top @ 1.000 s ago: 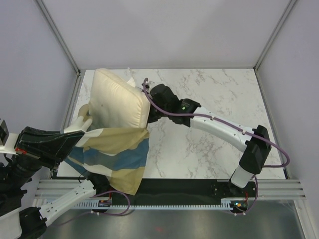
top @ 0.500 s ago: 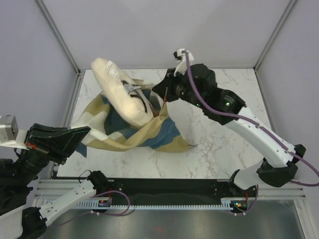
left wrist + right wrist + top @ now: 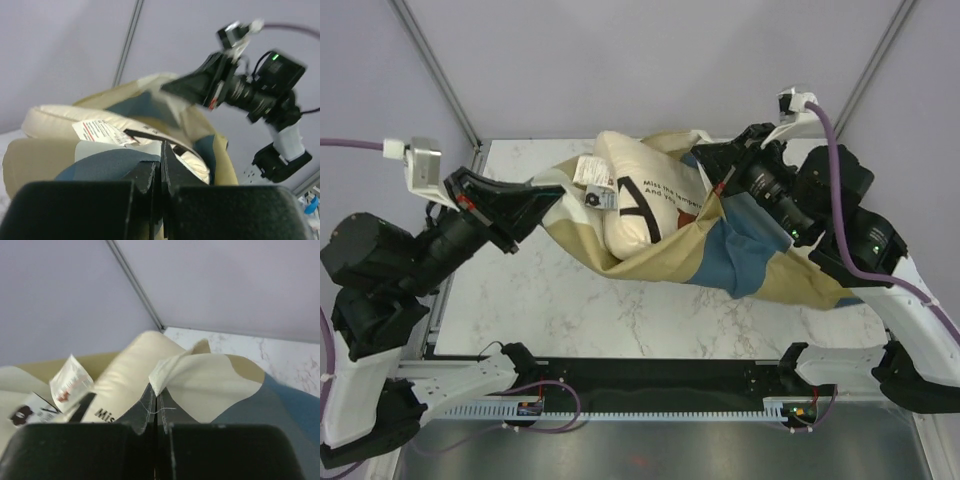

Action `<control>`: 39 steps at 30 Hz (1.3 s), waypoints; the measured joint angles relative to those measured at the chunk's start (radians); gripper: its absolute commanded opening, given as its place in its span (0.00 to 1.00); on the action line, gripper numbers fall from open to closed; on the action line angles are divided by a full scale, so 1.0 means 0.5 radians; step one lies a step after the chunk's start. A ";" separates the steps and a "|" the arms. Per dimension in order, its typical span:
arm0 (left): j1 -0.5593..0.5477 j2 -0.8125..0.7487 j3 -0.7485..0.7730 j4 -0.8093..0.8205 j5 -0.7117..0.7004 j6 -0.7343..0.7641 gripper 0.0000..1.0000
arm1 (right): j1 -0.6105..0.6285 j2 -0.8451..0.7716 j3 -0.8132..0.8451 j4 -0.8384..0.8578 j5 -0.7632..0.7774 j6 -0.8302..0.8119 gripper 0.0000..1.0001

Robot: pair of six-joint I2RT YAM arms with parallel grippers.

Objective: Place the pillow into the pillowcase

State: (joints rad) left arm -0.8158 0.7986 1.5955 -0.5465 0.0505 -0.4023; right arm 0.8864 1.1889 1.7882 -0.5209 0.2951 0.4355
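The checked blue-tan pillowcase (image 3: 760, 265) hangs stretched between my two grippers above the table, its mouth open upward. The cream pillow (image 3: 640, 205), with dark text and a white tag, lies partly inside that mouth, its upper part sticking out. My left gripper (image 3: 535, 205) is shut on the pillowcase's left edge; in the left wrist view the jaws (image 3: 160, 160) pinch blue cloth (image 3: 105, 165), with the pillow (image 3: 50, 117) beyond. My right gripper (image 3: 712, 172) is shut on the right edge; in its wrist view the jaws (image 3: 156, 402) hold a cream corner of the pillowcase (image 3: 210, 385) beside the pillow (image 3: 130, 370).
The white marble table (image 3: 650, 320) lies beneath the hanging cloth. Grey walls with metal frame posts (image 3: 435, 70) close in three sides. A black and white rail (image 3: 650, 385) with the arm bases runs along the near edge.
Both arms have swung to the right, the right one also rising, pulling the pillowcase taut between them. The pillow has moved from the back left to the middle and sunk into the case's mouth.
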 measured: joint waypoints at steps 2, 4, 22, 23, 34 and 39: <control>0.000 0.129 0.246 0.003 0.019 0.015 0.02 | -0.001 -0.009 -0.124 0.008 0.040 0.000 0.00; 0.000 0.211 0.456 0.005 0.065 0.024 0.02 | 0.000 0.037 -0.201 0.005 0.056 0.002 0.00; 0.000 0.044 0.094 0.137 -0.053 0.083 0.02 | -0.005 0.349 0.482 -0.117 0.531 -0.372 0.00; 0.000 0.118 0.087 0.154 -0.066 0.093 0.02 | -0.017 0.369 0.545 -0.095 0.571 -0.423 0.00; 0.001 0.497 -0.748 0.266 -0.629 0.224 0.02 | -0.042 -0.285 -0.830 0.360 0.504 -0.328 0.18; 0.101 0.511 -1.498 0.346 -0.813 -0.023 0.02 | -0.039 -0.436 -1.787 0.571 0.270 -0.021 0.66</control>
State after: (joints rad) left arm -0.7650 1.0542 0.8467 -0.3737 -0.3561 -0.4137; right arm 0.8669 0.9707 0.8948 -0.2356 0.4301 0.4252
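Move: Both grippers, held high, already pinch the pillowcase's mouth, with the pillow slung between them. The pillow lies about 10 cm to the left gripper's right, 11 cm ahead and 10 cm below. From the right gripper it is about 8 cm left, level fore and aft, 10 cm below. The white labels are some 5 cm right and 8 cm ahead of the left gripper, 6 cm below. The case's loose end hangs 16 cm right of the right gripper, level fore and aft, 27 cm below. Shake the slung pillow: lift the left gripper about 9 cm, drawing back, while the right dips and then rises again. Then swing both down fast towards the table, the left some 36 cm net and well forward, its fingers tipping down and keeping their pinch; drop the right about 26 cm net and open it late on the way, letting go of its edge. ##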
